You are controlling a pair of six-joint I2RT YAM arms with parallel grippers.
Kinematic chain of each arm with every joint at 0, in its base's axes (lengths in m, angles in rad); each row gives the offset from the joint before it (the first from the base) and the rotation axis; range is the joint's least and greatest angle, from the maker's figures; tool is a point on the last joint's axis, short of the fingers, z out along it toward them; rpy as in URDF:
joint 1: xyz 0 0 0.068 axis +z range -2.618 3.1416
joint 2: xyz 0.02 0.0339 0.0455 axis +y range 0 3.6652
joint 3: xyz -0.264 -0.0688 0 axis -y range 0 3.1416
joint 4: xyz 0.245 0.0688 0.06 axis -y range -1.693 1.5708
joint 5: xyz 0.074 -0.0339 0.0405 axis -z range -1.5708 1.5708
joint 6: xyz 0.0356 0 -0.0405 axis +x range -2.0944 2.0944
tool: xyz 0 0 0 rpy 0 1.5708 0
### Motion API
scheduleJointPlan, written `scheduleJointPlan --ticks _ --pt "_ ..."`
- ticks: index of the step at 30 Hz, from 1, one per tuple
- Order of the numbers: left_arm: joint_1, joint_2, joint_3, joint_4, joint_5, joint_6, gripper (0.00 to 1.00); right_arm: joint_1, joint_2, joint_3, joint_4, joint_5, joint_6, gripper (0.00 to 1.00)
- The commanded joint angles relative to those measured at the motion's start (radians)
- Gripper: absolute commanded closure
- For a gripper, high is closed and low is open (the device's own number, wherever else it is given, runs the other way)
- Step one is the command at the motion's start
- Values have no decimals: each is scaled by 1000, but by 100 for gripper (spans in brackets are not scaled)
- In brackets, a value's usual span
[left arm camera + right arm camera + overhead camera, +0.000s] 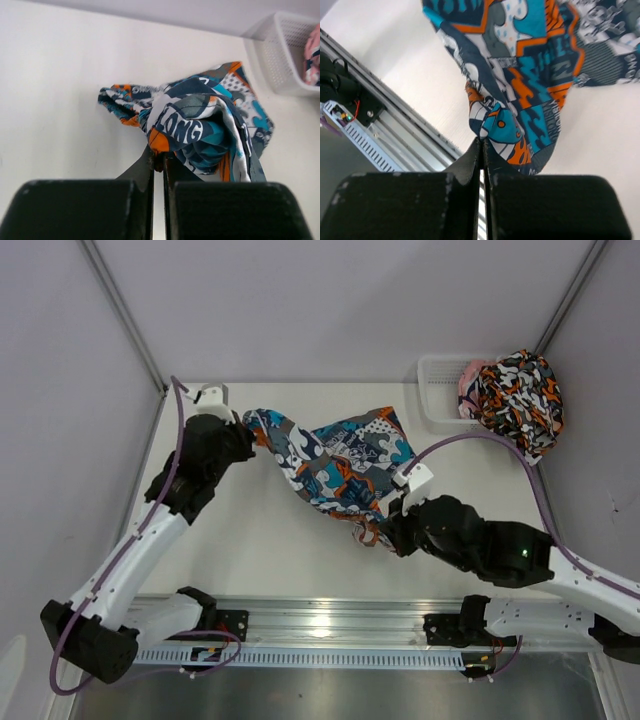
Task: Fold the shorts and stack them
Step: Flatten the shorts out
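The teal-blue, orange and white shorts (335,465) hang crumpled and stretched between my two grippers above the table middle. My left gripper (248,430) is shut on their far left edge; the left wrist view shows the orange hem of the shorts (192,132) pinched at the fingertips (159,159). My right gripper (385,532) is shut on a near corner of the shorts (520,85), which bunch just past its fingertips (482,142). The blotched orange, black and white shorts (520,390) lie heaped over the white basket (440,390) at the back right.
The metal rail (330,625) with both arm bases runs along the near table edge, also visible as the rail (395,120) in the right wrist view. The white basket (282,55) stands against the back wall. White walls close in the table on three sides.
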Motion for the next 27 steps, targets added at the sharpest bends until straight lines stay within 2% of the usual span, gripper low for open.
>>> scheduleJointPlan --ticks 1,11,19,27 --pt "9 -93 131 -80 27 64 100 -34 10 108 -57 -31 -117 100" --pt "8 -295 259 -126 134 165 100 -48 24 426 -134 -68 -221 100" --pt "9 -334 432 -312 105 190 100 -48 68 653 -222 -57 -274 100" --pt "9 -394 463 -337 113 180 100 -49 42 707 -241 -163 -283 100"
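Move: My left hand already pinches one corner of the shorts; their sagging middle lies about 17 cm to its right, 5 cm ahead and 18 cm below. My right hand already holds another edge, with that middle some 25 cm ahead, 7 cm left and 18 cm lower. The shorts' far corner is still on the table, about 43 cm ahead of my right hand, 9 cm right and 26 cm down; the white basket stands roughly 5 cm beyond it and 18 cm farther right. I hoist the shorts with both hands, grippers kept shut on the cloth. My left hand rises about 20 cm while drawing back some 14 cm and drifting 5 cm left, its fingers tipping up by 25 degrees or so; my right climbs just as high and eases about 5 cm right, also tipping up, so the hands spread apart. Both slow to a near stop at the top. ##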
